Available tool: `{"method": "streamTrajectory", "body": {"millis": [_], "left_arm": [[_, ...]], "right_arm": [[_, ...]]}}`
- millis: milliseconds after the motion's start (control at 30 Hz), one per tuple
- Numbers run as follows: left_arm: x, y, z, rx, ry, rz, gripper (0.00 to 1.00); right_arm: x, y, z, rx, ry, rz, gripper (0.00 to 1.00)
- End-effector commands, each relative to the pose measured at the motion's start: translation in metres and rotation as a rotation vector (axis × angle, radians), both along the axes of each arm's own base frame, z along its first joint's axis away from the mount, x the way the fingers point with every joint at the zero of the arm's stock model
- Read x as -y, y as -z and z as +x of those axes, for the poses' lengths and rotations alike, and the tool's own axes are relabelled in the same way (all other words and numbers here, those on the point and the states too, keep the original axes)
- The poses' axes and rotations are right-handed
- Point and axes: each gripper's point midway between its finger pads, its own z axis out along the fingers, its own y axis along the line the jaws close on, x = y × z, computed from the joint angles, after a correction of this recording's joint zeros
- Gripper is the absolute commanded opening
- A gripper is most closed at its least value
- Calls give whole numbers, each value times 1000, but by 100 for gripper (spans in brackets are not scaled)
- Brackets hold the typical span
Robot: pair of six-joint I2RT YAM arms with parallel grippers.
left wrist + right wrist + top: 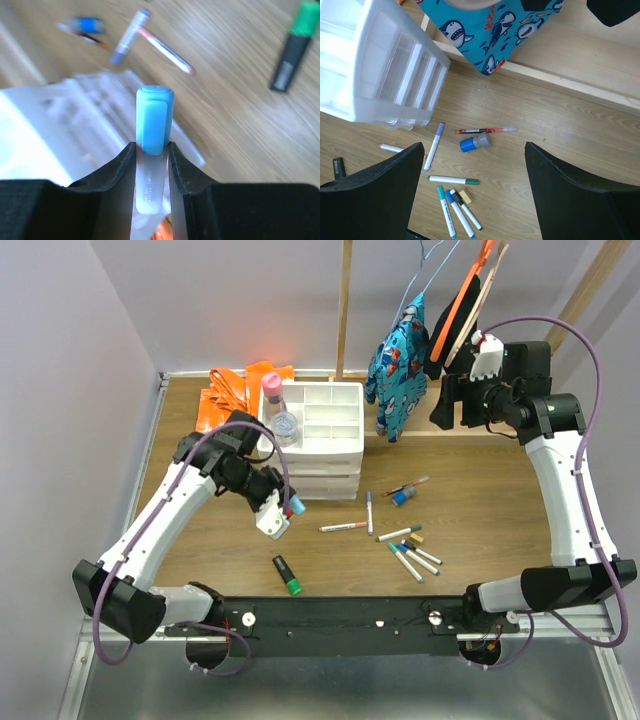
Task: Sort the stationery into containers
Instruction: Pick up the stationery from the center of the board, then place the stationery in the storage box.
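My left gripper (277, 513) (152, 146) is shut on a blue highlighter (297, 508) (155, 120), which is off the table just in front of the white drawer unit (352, 445) (45, 145). My right gripper (455, 400) (474, 146) hangs open and empty high at the back right. Below it lie thin markers (453, 180), a stubby blue-grey item (475, 142), a red pen (485, 130) and a tan block (465, 196). A green-black highlighter (287, 575) (292, 47) lies near the front. A clear round jar (285, 425) and a pink-topped item (271, 385) stand in the unit's top tray.
An orange cloth (235, 390) lies behind the drawer unit. A blue shark-print cloth (398, 350) (495, 30) hangs from a hanger at the back, over a wooden frame edge (560, 82). More markers (343, 527) lie scattered mid-table.
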Motion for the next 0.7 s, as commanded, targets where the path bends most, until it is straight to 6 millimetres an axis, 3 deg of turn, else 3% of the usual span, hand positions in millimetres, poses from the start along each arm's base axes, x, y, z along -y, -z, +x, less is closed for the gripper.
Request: {"method": "streamTrajectory", "body": {"millis": [0,67,100,167,200,267,300,367,400,433,500,667], "left_arm": [[42,-73,-11,-212,-116,-280,22],[58,-106,3,-293,-220,-386,22],[70,-131,24,-221,-219,-477,22],[82,-153,43,-233,-279,-571,22],[91,-181,58,-214,-307,-678,22],[97,-194,75,-212,-355,-752,22],[101,-216,84,-163,-345,-827,22],[107,-217,98,-231,-401,-860,22],[108,-229,107,-199,-412,-914,22],[111,-220,115,-254,-456,-922,22],[112,-234,129,-230,-480,-1007,22],[116,-225,166,-287,-616,-1071,22]], "right_arm": [[4,-1,7,17,8,-8,89],[4,0,8,15,10,-11,89],[4,-1,8,18,10,-11,89],[5,-1,9,19,10,-15,89],[5,-1,10,18,9,-14,89],[5,0,10,18,11,-17,89],[5,0,10,18,12,-18,89],[6,1,9,19,14,-20,89],[6,1,9,17,14,-20,89],[7,2,9,16,14,-22,89],[8,2,8,18,17,-23,89],[9,2,6,18,21,-22,89]]}}
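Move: The left hand holds the light-blue highlighter in the air. The white organizer's middle lies about 19 cm ahead of it, 6 cm to its right and 11 cm below. The clear round tub in its tray stands about 17 cm ahead, 2 cm left; the pink-capped bottle about 22 cm ahead, 4 cm left, both roughly at hand height. From the right hand, the organizer is some 29 cm left, 5 cm ahead and 22 cm below. Upward first, then ever more forward and to the right, the left hand sweeps the highlighter some 20 cm up, 13 cm ahead and 12 cm right, ending high over the organizer's front part and nearer the open right gripper. On the way the wrist swings about 60 degrees, bringing the fingers from slanting down-right to level, pointing right. The grip stays shut on the highlighter. ##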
